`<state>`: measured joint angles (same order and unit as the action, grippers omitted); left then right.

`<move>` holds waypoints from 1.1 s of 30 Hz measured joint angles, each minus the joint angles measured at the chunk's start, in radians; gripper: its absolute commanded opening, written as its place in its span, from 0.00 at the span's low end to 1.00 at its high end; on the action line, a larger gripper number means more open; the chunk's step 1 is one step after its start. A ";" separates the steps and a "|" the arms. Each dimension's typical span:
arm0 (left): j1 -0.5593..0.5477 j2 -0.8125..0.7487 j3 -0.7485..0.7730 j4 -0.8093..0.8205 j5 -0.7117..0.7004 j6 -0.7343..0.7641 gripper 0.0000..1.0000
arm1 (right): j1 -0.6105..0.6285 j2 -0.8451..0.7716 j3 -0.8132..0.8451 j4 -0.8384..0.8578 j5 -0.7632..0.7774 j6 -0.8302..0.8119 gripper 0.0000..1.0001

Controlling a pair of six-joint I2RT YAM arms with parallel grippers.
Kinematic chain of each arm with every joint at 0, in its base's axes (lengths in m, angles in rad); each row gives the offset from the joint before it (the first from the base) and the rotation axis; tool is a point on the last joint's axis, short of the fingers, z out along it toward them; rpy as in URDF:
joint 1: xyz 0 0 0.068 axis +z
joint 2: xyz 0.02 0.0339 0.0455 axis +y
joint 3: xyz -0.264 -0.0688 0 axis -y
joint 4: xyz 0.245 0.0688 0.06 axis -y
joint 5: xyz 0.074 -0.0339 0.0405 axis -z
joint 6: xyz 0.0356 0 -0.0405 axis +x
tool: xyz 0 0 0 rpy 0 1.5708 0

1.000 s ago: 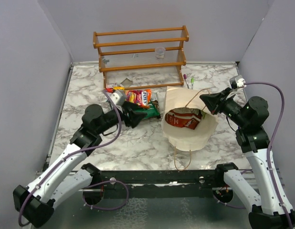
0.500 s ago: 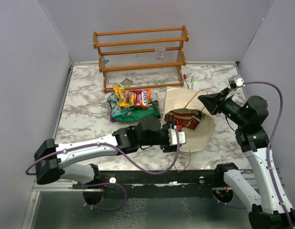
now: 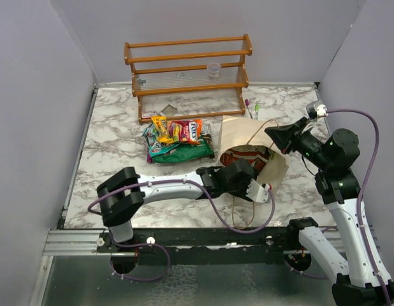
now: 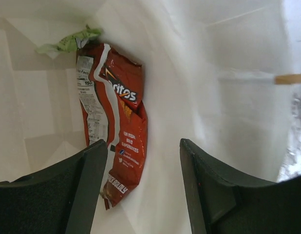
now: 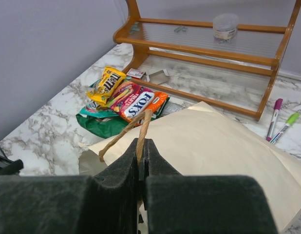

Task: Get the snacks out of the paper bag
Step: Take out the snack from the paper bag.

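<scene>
The cream paper bag (image 3: 245,132) lies on its side with its mouth toward the arms. My right gripper (image 5: 142,144) is shut on its tan loop handle (image 5: 142,124) and holds that side up. My left gripper (image 4: 141,146) is open inside the bag with nothing between its fingers. Just ahead of it a red-orange snack packet (image 4: 117,122) lies against the bag wall, its lower end near the left finger (image 4: 87,185). A light green packet (image 4: 67,43) sits deeper in. More snacks (image 3: 178,140) lie piled on the table left of the bag.
A wooden slatted rack (image 3: 187,70) stands at the back with a small clear pot (image 5: 224,25) on its shelf. Two pens (image 5: 279,117) lie right of the bag's far end. My left arm stretches across the table's front toward the bag mouth.
My left arm has swung from the snack pile over to the bag, and its open gripper has gone in through the mouth. The right gripper has kept its hold on the handle.
</scene>
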<state>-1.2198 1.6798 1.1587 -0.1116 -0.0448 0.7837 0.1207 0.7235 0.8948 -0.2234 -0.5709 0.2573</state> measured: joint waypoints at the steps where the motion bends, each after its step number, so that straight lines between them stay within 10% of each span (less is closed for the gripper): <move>1: 0.000 0.024 0.013 -0.005 -0.019 0.010 0.65 | 0.000 0.000 0.000 0.000 0.000 0.000 0.02; 33: 0.076 0.387 0.111 0.264 -0.317 0.320 0.66 | 0.000 -0.031 0.002 -0.008 0.000 0.000 0.02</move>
<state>-1.1435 2.0670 1.2701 0.1528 -0.3618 1.1042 0.1207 0.6926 0.8970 -0.2317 -0.5709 0.2569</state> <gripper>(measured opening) 0.670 0.022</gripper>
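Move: The left hand's open fingers are at the paper bag's mouth. The red Doritos packet lies deep inside, about 11 cm ahead, 11 cm below and roughly 1 cm to the right. A small green packet sits at its right end, some 12 cm ahead and 9 cm right of the hand. From the right hand, holding the other handle, the Doritos lies about 5 cm ahead, 3 cm left and 31 cm down. Forward and down into the paper bag, the left hand reaches about 11 cm out while sinking some 7 cm, half open all the way, closing in on the Doritos packet. Its wrist swings the fingers some 25 degrees round to point more forward, without gripping the packet. The right hand keeps its pinch on the bag's handle, nearly still. ##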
